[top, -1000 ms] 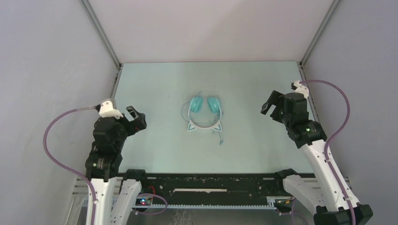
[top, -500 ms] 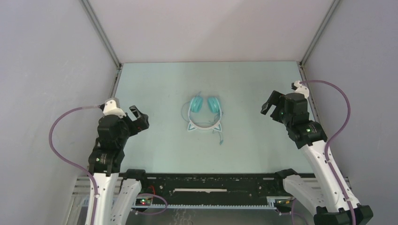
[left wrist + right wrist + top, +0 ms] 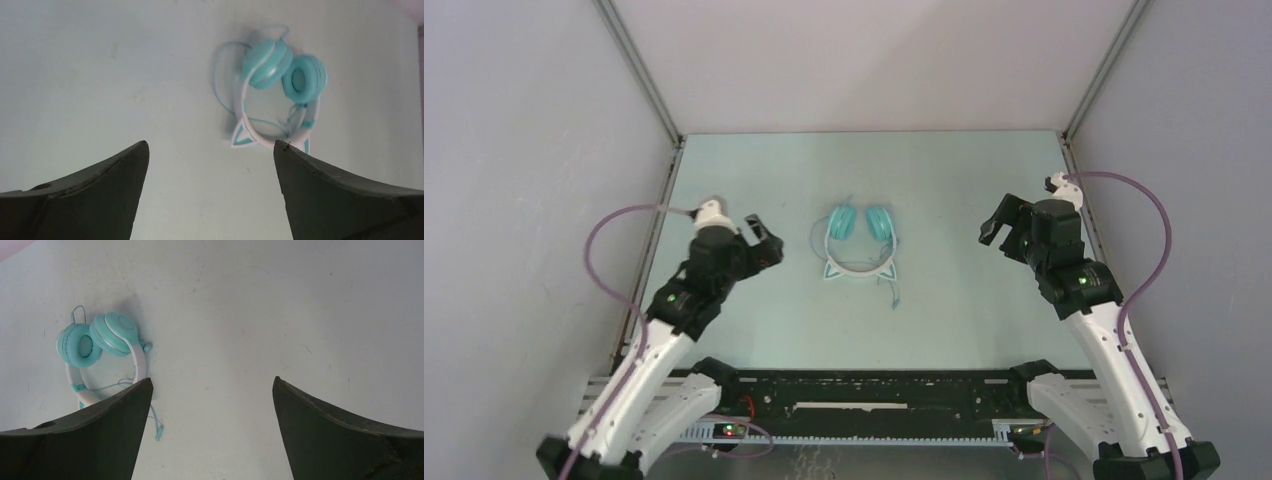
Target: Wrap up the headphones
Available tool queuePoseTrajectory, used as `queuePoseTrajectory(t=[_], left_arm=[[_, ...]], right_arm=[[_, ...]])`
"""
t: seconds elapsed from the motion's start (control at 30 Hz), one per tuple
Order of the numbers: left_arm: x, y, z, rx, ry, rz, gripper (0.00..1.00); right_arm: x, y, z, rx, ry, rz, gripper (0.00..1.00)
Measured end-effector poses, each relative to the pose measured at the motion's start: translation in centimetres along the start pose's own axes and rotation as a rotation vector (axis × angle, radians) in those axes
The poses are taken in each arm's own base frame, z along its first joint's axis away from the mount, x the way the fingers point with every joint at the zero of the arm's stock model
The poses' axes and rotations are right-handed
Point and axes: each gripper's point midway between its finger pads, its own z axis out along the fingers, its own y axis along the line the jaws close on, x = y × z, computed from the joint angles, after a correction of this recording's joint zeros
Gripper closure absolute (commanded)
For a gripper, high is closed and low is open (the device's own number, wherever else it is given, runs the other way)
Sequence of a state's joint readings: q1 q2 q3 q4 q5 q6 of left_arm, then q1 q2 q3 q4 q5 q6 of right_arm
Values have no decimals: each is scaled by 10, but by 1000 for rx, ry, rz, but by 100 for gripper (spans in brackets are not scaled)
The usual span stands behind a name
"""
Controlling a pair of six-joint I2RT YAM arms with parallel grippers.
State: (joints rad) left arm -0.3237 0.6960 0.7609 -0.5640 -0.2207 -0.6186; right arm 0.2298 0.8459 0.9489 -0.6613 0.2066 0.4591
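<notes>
The headphones (image 3: 879,222) lie flat at the middle of the pale green table, their two round teal ear cups side by side at the far end. The white headband with cat ears (image 3: 859,270) curves toward me. A thin teal cable (image 3: 893,293) trails off toward the near right. My left gripper (image 3: 766,240) hovers open just left of the headphones (image 3: 265,65), nothing between its fingers. My right gripper (image 3: 1002,228) is open and empty too, farther off on the right. In its view the headphones (image 3: 112,332) sit at the left, with the cable's plug (image 3: 159,432) beside its left finger.
Grey walls close the table (image 3: 754,170) in on the left, back and right, with metal posts at the back corners. A black rail (image 3: 854,385) runs along the near edge between the arm bases. Purple hoses loop beside each arm.
The left arm has swung forward and to the right, bringing its open gripper close to the headphones. The right arm and the headphones have not moved.
</notes>
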Motion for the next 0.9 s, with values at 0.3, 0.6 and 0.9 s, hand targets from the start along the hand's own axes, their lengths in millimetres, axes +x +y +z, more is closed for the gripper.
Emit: queuePoseTrajectory(t=[0.3,0.6,0.9], left_arm=[[100,-47,64,-121,257,171,5],[110,-73,124,-256,233,182,25],[143,-63,161,-356,285,178,54]], right_arm=[[-2,3,-10,-24,-18,0,0],[-2,1,-21,-38,-37,3,0],[3,-4,-29,-37,-34,3,0]])
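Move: The left side of the headphones' headband, near its lower end, lies about 10 cm ahead of the left hand, 14 cm to its right and 18 cm below. From that spot, the left ear cup is some 8 cm farther out and 3 cm to the right, the right ear cup equally far out and 10 cm to the right, and the left cat ear 4 cm nearer. The same headband side lies about 31 cm left of the right hand, 8 cm ahead and 20 cm below. The headband's left side is approached by the left hand, which sweeps down and right, then forward with little sinking, then down again, about 16 cm lower and 13 cm right in all. Its fingers tip some 25 degrees further down and close to half open around the band. The empty right hand backs off about 3 cm. ##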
